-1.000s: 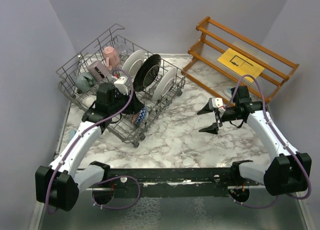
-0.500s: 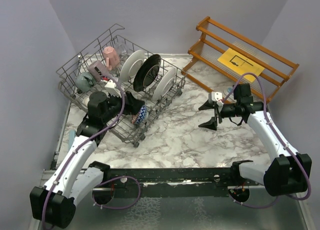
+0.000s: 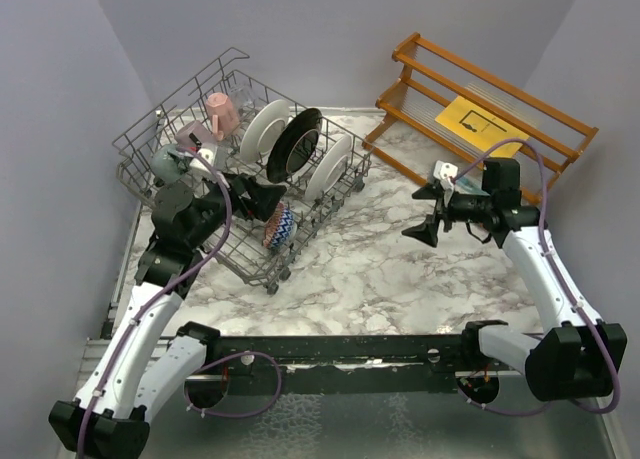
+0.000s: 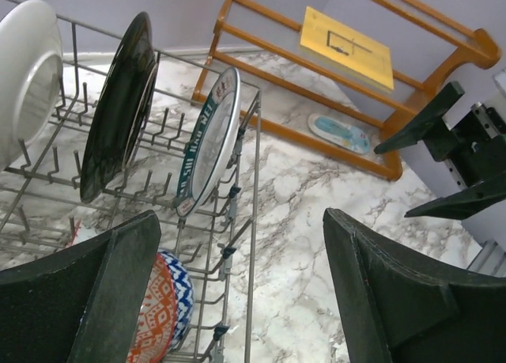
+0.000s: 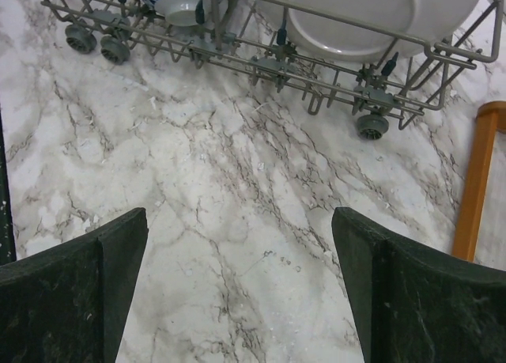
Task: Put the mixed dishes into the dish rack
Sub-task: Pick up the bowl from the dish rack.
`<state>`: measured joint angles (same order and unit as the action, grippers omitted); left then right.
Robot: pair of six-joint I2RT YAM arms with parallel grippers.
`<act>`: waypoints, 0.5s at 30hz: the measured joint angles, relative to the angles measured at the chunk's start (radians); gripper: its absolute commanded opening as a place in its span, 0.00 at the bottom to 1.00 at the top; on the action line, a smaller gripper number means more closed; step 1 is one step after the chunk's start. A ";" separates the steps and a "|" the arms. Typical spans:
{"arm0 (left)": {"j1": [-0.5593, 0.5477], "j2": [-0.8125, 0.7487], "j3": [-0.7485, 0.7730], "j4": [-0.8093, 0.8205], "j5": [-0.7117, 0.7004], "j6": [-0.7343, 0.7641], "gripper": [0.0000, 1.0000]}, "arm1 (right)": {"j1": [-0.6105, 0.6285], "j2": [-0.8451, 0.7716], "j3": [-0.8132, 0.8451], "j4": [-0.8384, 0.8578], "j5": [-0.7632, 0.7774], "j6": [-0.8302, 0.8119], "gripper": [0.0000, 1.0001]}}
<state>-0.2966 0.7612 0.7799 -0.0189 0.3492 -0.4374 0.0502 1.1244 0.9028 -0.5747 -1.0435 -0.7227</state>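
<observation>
The grey wire dish rack [image 3: 330, 211] stands at the back left. It holds a pink mug [image 3: 222, 111], a mauve mug [image 3: 192, 134], a grey-teal mug [image 3: 168, 161], a white plate [image 3: 265, 127], a black plate [image 3: 295, 142] and a patterned-rim plate [image 3: 328, 167], all on edge. A red and blue bowl [image 3: 280, 224] leans at the rack's front corner. My left gripper [image 3: 255, 194] hangs open over the rack, just left of the bowl [image 4: 162, 308], holding nothing. My right gripper [image 3: 420, 212] is open over bare marble. A small blue-white dish [image 4: 338, 132] lies beside the shelf's bottom rail.
An orange-brown slatted shelf [image 3: 490, 109] with a yellow sheet [image 3: 480, 124] stands at the back right. The rack's wheels [image 5: 368, 126] rest on the marble table [image 5: 237, 157]. Grey walls close in on both sides. A black mounting rail [image 3: 330, 349] runs along the near edge.
My left gripper has opened and risen, away from the bowl, which stays in the rack. My right gripper has moved back toward the shelf and opened wider.
</observation>
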 measured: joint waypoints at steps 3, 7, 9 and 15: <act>0.000 0.056 0.087 -0.115 -0.021 0.044 0.82 | -0.005 -0.001 0.004 0.016 0.019 0.037 1.00; 0.000 0.135 0.125 -0.274 -0.059 0.100 0.76 | -0.006 0.017 0.051 -0.005 0.011 0.044 1.00; 0.000 0.166 0.123 -0.341 -0.064 0.114 0.71 | -0.006 0.043 0.095 -0.022 -0.006 0.034 1.00; 0.000 0.222 0.102 -0.377 -0.039 0.085 0.59 | -0.006 0.143 0.182 -0.101 -0.089 -0.019 1.00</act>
<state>-0.2970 0.9829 0.8818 -0.3954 0.3107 -0.3519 0.0444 1.2678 1.0847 -0.6762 -1.1324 -0.7418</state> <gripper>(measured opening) 0.643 0.997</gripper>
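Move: The blue-and-orange bowl in the dish rack stands about 4 cm ahead of the left hand, roughly 1 cm to its right and some 21 cm below. The white patterned bowl leans about 6 cm farther out and 5 cm left of it; the black plate is some 15 cm beyond it and 4 cm to its right, and the green-rimmed plate 10 cm beyond and 10 cm right of it. From the right hand the blue-and-orange bowl lies about 32 cm left, 4 cm ahead and 10 cm below. The left hand, empty, drops about 10 cm over the rack towards the blue-and-orange bowl, edging a centimetre forward at the start, while the wrist tips the level fingers down by some 25 degrees and they close partway, still leaving a gap and with no touch to be seen. The right hand, also empty and wide open over the bare counter, eases up and slightly forward, well clear of the rack. ##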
